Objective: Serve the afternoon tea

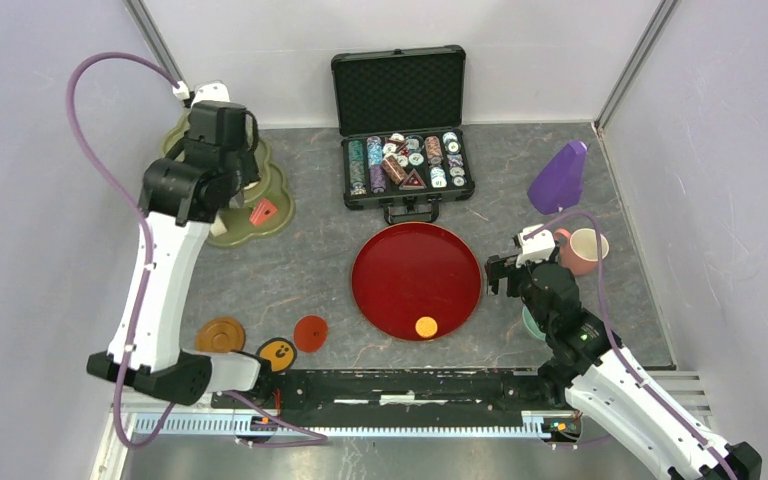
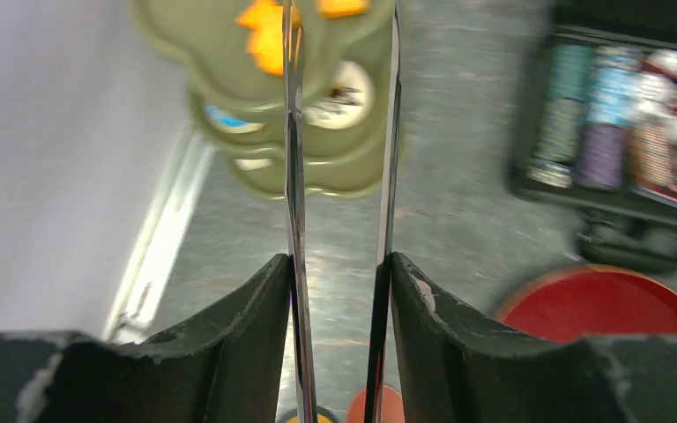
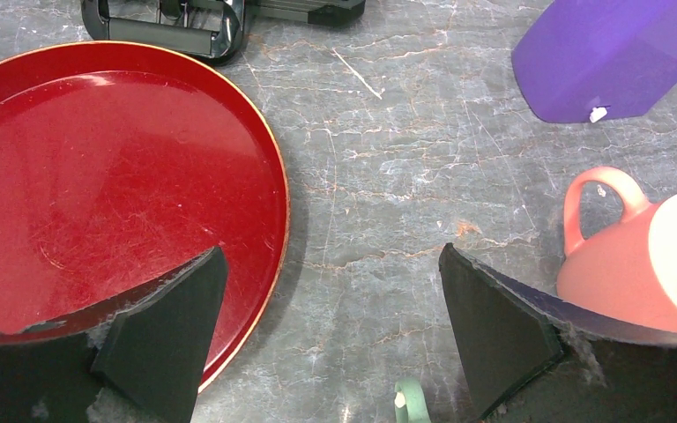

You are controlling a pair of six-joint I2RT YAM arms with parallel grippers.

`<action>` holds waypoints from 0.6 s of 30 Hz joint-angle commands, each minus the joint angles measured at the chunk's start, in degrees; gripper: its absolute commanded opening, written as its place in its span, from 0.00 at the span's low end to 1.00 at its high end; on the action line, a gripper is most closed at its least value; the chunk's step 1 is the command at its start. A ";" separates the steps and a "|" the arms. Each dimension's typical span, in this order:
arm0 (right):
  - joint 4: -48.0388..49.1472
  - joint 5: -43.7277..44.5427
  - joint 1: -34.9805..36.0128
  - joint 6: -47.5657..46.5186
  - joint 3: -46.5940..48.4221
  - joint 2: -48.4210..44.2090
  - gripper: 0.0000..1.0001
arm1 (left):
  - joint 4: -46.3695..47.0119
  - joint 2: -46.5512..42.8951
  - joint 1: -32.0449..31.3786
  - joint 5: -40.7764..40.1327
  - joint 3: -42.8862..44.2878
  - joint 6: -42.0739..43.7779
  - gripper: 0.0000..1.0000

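Note:
The olive-green three-tier stand (image 1: 278, 215) stands at the back left, with a red cake slice (image 1: 263, 211) on its lowest tier. My left gripper (image 2: 341, 26) hovers over it, holding long metal tongs, their arms parted with nothing between them. Orange biscuits (image 2: 264, 40) and a donut (image 2: 339, 84) lie blurred on the tiers. My right gripper (image 3: 331, 291) is open over bare table, between the tray and the pink cup (image 3: 643, 264). The handle of a teal cup (image 3: 410, 401) shows just below it. Three saucers (image 1: 220, 335) lie at the front left.
A dark-red round tray (image 1: 400, 260) sits in the middle with an orange disc (image 1: 426, 326) near its front rim. An open black case of poker chips (image 1: 405, 160) stands behind it. A purple object (image 1: 558, 178) lies at the back right.

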 commanded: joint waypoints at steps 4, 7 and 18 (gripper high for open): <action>2.04 -0.22 0.21 -0.35 0.10 0.16 0.98 | 6.59 -7.34 -1.31 42.94 -2.85 7.84 0.51; 1.84 -0.22 0.21 -0.32 0.19 0.17 0.98 | 6.99 -8.58 -10.45 41.98 -9.72 10.68 0.50; 1.77 -0.15 0.21 -0.32 0.29 0.75 0.98 | 4.29 -3.29 -42.37 34.60 -23.24 12.30 0.51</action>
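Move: The left hand, holding the open metal tongs up by the tiered stand, goes next for the yellow round biscuit, about 39 cm to its right, 18 cm back and 35 cm below. The biscuit lies on the red tray, whose middle is some 11 cm ahead of it; the red coaster lies about 26 cm to its left. The stand's top tier is 12 cm ahead of the hand and 4 cm left, roughly 10 cm lower. From the right hand the biscuit lies 21 cm left, 12 cm back and 13 cm below. The left arm swings the empty tongs quickly away from the tiered stand towards the yellow biscuit, going about 24 cm right and 14 cm back, rising a couple of centimetres at first to leave the stand and then sinking to some 12 cm below its start. Meanwhile the wrist turns clockwise by roughly 70 degrees and tips further down late in the swing, so that the tongs reach out over the red tray, while the fingers keep their hold on the tongs and leave them part open. ##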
